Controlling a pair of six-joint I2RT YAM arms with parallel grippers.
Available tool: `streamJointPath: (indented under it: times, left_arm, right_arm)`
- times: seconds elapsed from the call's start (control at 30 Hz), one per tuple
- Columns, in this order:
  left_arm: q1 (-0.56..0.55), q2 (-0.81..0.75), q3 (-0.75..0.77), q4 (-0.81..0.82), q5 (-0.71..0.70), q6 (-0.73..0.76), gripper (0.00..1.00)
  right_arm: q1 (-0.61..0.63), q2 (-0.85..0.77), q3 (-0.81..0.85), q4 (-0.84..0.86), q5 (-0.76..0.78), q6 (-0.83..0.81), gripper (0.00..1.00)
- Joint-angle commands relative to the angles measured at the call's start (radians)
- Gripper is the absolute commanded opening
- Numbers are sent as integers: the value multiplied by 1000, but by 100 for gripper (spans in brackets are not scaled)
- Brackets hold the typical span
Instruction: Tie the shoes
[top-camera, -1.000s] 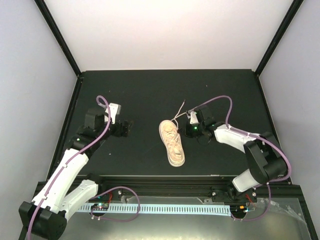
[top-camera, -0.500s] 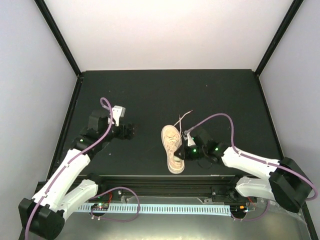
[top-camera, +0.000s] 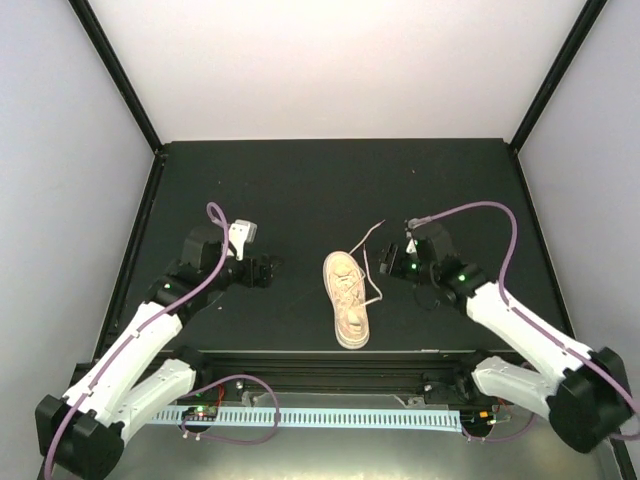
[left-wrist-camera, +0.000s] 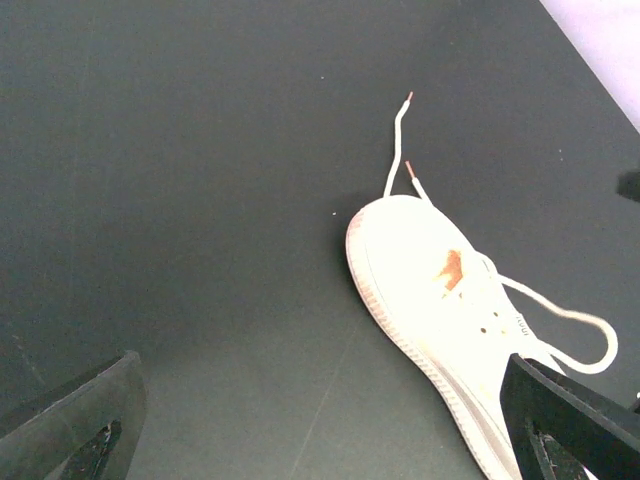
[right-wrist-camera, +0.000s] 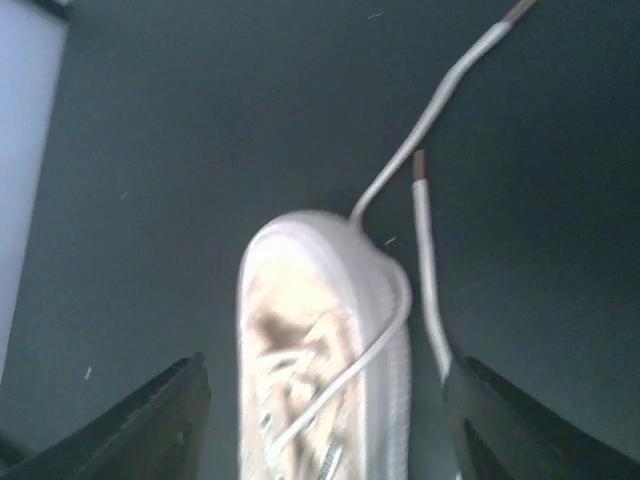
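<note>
The beige-pink sneaker (top-camera: 347, 298) lies on the black table (top-camera: 300, 190), one end toward the arms. It is untied. One off-white lace (top-camera: 370, 235) trails away to the far right, and another loops off its right side (top-camera: 377, 292). My left gripper (top-camera: 272, 270) is open and empty, left of the shoe; the shoe (left-wrist-camera: 440, 300) lies between its wide-spread fingers (left-wrist-camera: 70, 420). My right gripper (top-camera: 388, 263) is open and empty, just right of the shoe's far end. In the right wrist view the shoe (right-wrist-camera: 320, 350) and both lace ends (right-wrist-camera: 425, 240) lie between the fingers (right-wrist-camera: 520, 420).
The table is bounded by black frame posts and white walls at the back and sides (top-camera: 330, 60). A black rail (top-camera: 320, 360) runs along the near edge, just below the shoe.
My right gripper dipped down beside the shoe, then drew back up and to the right, open. The shoe shifted slightly toward the near edge and a lace now loops to its right. My left gripper crept right.
</note>
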Motion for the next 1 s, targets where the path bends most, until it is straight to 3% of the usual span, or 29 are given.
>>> streamJointPath:
  times: [0.0, 0.13, 0.2, 0.7, 0.97]
  left_arm:
    - [-8, -37, -20, 5, 19, -56, 99]
    - [-8, -64, -24, -10, 29, -68, 99]
    - [-8, -75, -21, -26, 20, -60, 99]
    - [-8, -93, -27, -57, 0, -68, 99]
    - [-8, -112, -28, -69, -4, -71, 99]
  right_arm:
    - [-123, 180, 46, 79, -19, -123, 62]
    - [-136, 406, 196, 38, -29, -269, 43]
    - [-134, 495, 248, 8, -19, -319, 39]
    - [-35, 767, 402, -66, 206, -341, 30]
    - [-35, 856, 477, -78, 232, -351, 29]
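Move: The free end of the shoe's near lace, lying just off the heel, is roughly 11 cm ahead of the empty right hand, 3 cm to its left and 15 cm below. The shoe's middle lies level with that hand, some 7 cm left and 13 cm down; the other lace tip is about 17 cm ahead, 1 cm right and also 15 cm down. From the left hand the near lace end is about 11 cm ahead, 20 cm right and 18 cm below. The near lace end beside the heel is what the right hand comes down to: it sweeps forward about 9 cm while already sinking, then drops mostly straight, some 13 cm down in all. Its left side rolls down about 30 degrees and the fingers narrow from well open to about a third, ending straddling the line of the lace close above the table; a touch can't be made out. ##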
